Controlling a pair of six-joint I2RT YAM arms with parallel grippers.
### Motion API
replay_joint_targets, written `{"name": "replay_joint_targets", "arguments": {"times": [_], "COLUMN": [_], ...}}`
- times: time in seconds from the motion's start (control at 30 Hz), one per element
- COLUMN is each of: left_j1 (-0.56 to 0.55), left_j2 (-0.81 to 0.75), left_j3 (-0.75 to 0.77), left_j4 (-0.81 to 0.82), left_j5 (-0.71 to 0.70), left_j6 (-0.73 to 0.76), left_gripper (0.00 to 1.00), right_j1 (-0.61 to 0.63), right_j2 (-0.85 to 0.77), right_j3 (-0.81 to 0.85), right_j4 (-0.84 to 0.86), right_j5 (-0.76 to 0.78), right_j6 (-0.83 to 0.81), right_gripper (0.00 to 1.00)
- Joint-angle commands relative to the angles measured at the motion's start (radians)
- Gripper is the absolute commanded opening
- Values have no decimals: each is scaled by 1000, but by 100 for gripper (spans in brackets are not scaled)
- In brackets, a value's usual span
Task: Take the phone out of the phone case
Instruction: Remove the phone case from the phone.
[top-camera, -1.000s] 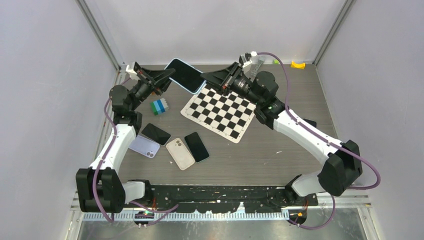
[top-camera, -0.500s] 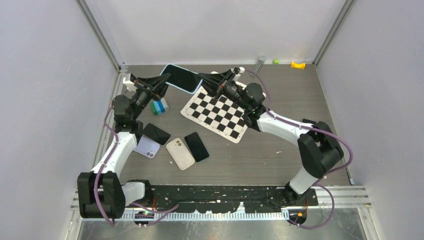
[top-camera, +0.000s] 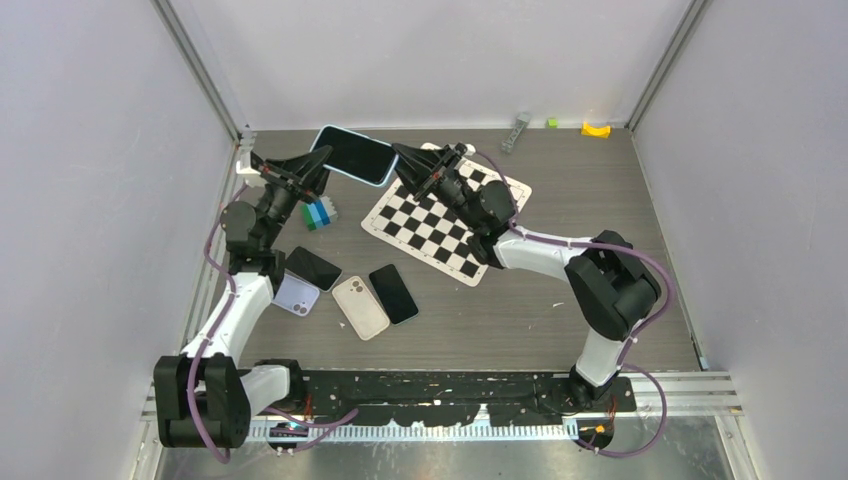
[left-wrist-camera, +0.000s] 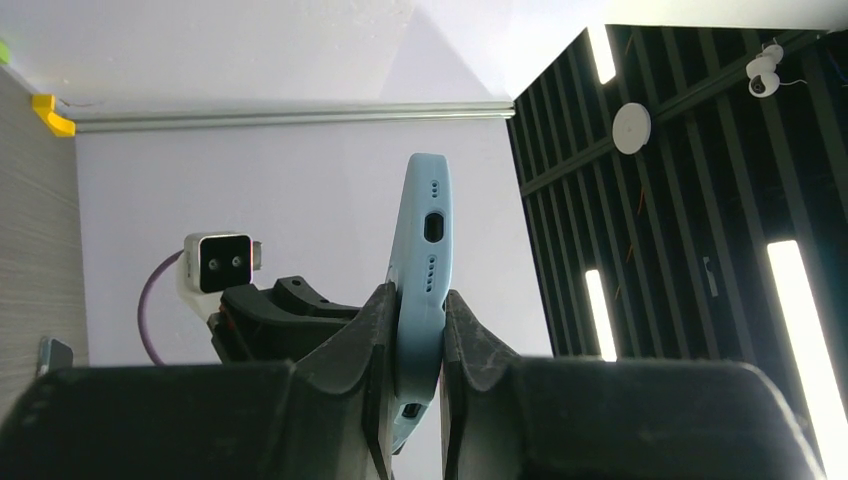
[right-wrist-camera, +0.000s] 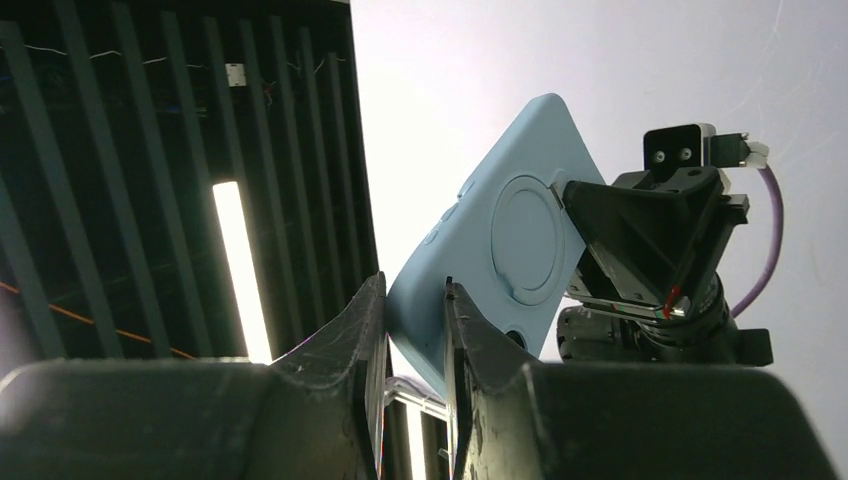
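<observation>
The phone, dark screen up, sits inside its light blue phone case and is held in the air above the back of the table. My left gripper is shut on the case's left end; in the left wrist view both fingers clamp the case's port edge at the left gripper. My right gripper grips the right end. In the right wrist view the case's back with its round ring shows, one corner pinched in the right gripper.
Below the phone lie a checkerboard mat and a blue-green block. Near the left arm lie a black phone, a lilac case, a white case and another black phone. A yellow piece sits far right.
Both grippers have carried the phone a little left. The right arm has folded, its elbow swinging in toward the table's middle. Both grips held.
</observation>
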Motion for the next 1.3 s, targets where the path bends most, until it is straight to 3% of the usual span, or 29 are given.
{"name": "replay_joint_targets", "arguments": {"times": [0.0,0.57,0.77,0.83,1.0,1.13,1.27], "left_j1": [-18,-19,-19,-19,-19,-8,10], "left_j2": [-59,-20,-39,-46,-69,-108,-111], "left_j3": [25,51,39,33,6,-58,-176], "left_j4": [269,497,435,410,296,133,96], "left_j5": [1,1,-17,-18,-13,-15,-26], "left_j6": [-117,-121,-110,-109,-88,-42,-23], "left_gripper": [0,0,0,0,0,0,0], "right_j1": [43,86,71,46,-74,-195,-292], "right_j2": [50,58,65,49,-69,-154,-216], "right_j3": [5,22,41,44,-13,-71,-143], "right_j4": [3,-101,-126,-153,-260,-271,-220], "right_j5": [31,-10,-50,-77,-105,-131,-146], "right_j6": [353,490,398,306,16,-178,-270], "right_gripper": [1,1,1,9,60,74,76]}}
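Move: Both hands already pinch the cased phone in the air. Its middle lies about 6 cm to the left hand's right and 2 cm ahead; from the right hand it is roughly 7 cm to the left and 2 cm ahead. Some 38 cm below, the chessboard is about 14 cm ahead and 9 cm right of the right hand, and the loose black phone about 8 cm back and 4 cm left of it. Right fingers keep pinching the case's right corner while both hands flex the cased phone: the left rises about 4 cm, drawing back slightly and tipping its fingers up some 10 degrees, the right rises only 1–2 cm. Then the right opens wide, lets go and pulls off to its right, forward and down, about 10 cm; the left keeps its grip and sinks back 2–3 cm. ##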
